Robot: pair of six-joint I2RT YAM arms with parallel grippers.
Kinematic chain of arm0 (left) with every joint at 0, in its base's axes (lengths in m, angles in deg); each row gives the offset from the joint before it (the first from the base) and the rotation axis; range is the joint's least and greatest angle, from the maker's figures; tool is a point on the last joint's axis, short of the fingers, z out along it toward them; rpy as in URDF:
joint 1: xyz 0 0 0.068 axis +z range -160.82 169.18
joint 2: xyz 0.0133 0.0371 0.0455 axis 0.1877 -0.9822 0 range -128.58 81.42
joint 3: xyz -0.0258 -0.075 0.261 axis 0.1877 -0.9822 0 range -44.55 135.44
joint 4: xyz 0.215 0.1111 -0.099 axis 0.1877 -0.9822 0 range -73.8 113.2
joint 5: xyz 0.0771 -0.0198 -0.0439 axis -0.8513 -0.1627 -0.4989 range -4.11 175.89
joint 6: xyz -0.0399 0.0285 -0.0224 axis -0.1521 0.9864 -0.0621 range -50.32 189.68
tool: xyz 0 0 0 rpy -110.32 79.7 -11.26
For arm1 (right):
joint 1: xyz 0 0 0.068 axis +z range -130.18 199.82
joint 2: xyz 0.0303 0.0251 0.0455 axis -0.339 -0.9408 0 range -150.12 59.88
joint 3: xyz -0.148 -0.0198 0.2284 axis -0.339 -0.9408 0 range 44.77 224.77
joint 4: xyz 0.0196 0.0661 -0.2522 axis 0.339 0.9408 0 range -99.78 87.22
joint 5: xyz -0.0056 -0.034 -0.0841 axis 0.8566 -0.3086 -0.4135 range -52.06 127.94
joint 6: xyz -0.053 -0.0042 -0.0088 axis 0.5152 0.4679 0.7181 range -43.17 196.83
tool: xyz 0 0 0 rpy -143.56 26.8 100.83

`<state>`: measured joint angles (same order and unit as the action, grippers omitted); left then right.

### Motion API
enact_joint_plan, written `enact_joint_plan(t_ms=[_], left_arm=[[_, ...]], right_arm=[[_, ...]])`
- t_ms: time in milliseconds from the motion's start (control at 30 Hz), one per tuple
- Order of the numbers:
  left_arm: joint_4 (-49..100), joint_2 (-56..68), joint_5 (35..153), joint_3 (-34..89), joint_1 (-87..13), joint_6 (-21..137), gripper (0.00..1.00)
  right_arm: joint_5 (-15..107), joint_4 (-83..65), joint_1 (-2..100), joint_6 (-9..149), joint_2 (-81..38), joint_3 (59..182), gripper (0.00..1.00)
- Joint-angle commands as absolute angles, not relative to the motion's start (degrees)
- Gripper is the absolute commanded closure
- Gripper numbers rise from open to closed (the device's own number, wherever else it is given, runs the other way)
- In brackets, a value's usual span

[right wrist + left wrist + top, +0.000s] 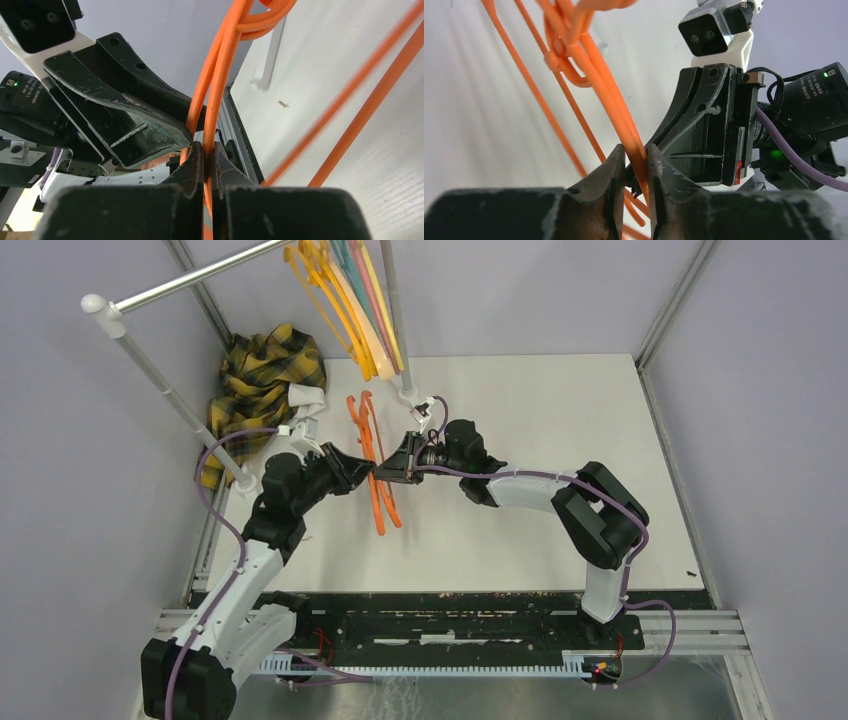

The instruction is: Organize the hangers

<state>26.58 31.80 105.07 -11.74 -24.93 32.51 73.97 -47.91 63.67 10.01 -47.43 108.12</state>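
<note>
Two or more orange hangers [372, 445] are tangled together at the table's middle, lifted off it where the grippers hold them. My left gripper [366, 468] comes from the left and is shut on an orange hanger arm [594, 65], which sits between its fingertips [636, 152]. My right gripper [388, 473] faces it from the right and is shut on a thin orange hanger arm [220, 65], pinched at its tips [208, 150]. The two grippers are almost touching. Several orange, yellow, peach, teal and pink hangers [352, 300] hang on the rack at the back.
A yellow-black plaid cloth [262, 375] lies at the back left by the slanted rack pole [165, 390]. A vertical rack pole [393, 310] stands just behind the grippers, its white foot [418, 400] on the table. Grey walls enclose the table [560, 420].
</note>
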Motion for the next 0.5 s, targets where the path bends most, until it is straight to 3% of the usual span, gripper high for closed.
enact_joint_plan(t_ms=[0, 33, 67, 233, 467], left_arm=[[32.51, 31.38, 107.19, -12.57, -24.79, 30.41, 0.85], [32.60, 31.18, 107.36, -12.61, -24.79, 30.61, 0.95], [32.59, 31.06, 107.48, -12.69, -24.79, 30.93, 0.97], [31.50, 33.79, 106.51, -12.62, -24.84, 32.52, 0.97], [16.28, 39.55, 100.71, -4.09, -24.84, 39.19, 0.97]], right_arm=[[76.15, -52.65, 64.31, 10.35, -43.73, 108.93, 0.99], [76.17, -52.40, 64.29, 10.53, -43.65, 108.85, 0.99], [76.23, -52.23, 64.29, 10.63, -43.50, 108.71, 0.99], [75.45, -49.72, 64.23, 12.21, -43.73, 108.20, 0.99], [68.20, -33.78, 63.72, 24.36, -46.87, 107.93, 0.99]])
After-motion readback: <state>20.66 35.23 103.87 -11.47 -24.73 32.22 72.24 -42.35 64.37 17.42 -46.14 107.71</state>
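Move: A raised orange hanger's arm already sits between the left hand's part-open fingers. The second orange hanger, clamped in the right fingers, is about 2 cm to the right and 2 cm back of the left hand. From the right hand, the first is some 2 cm ahead and 2 cm left. From the left hand, the rack post's foot is roughly 21 cm ahead, 11 cm right and 18 cm below; the white cloth is about 20 cm ahead, 18 cm left and 17 cm below. The left fingers close from about a third open and pinch the arm of the nearer orange hanger. Once shut, the left hand pulls it back and a little left, away from the right gripper, by some 1.5 cm. The right fingers keep their shut grip on the other hanger as that hand sinks about 1.5 cm and tilts by roughly 5 degrees. ##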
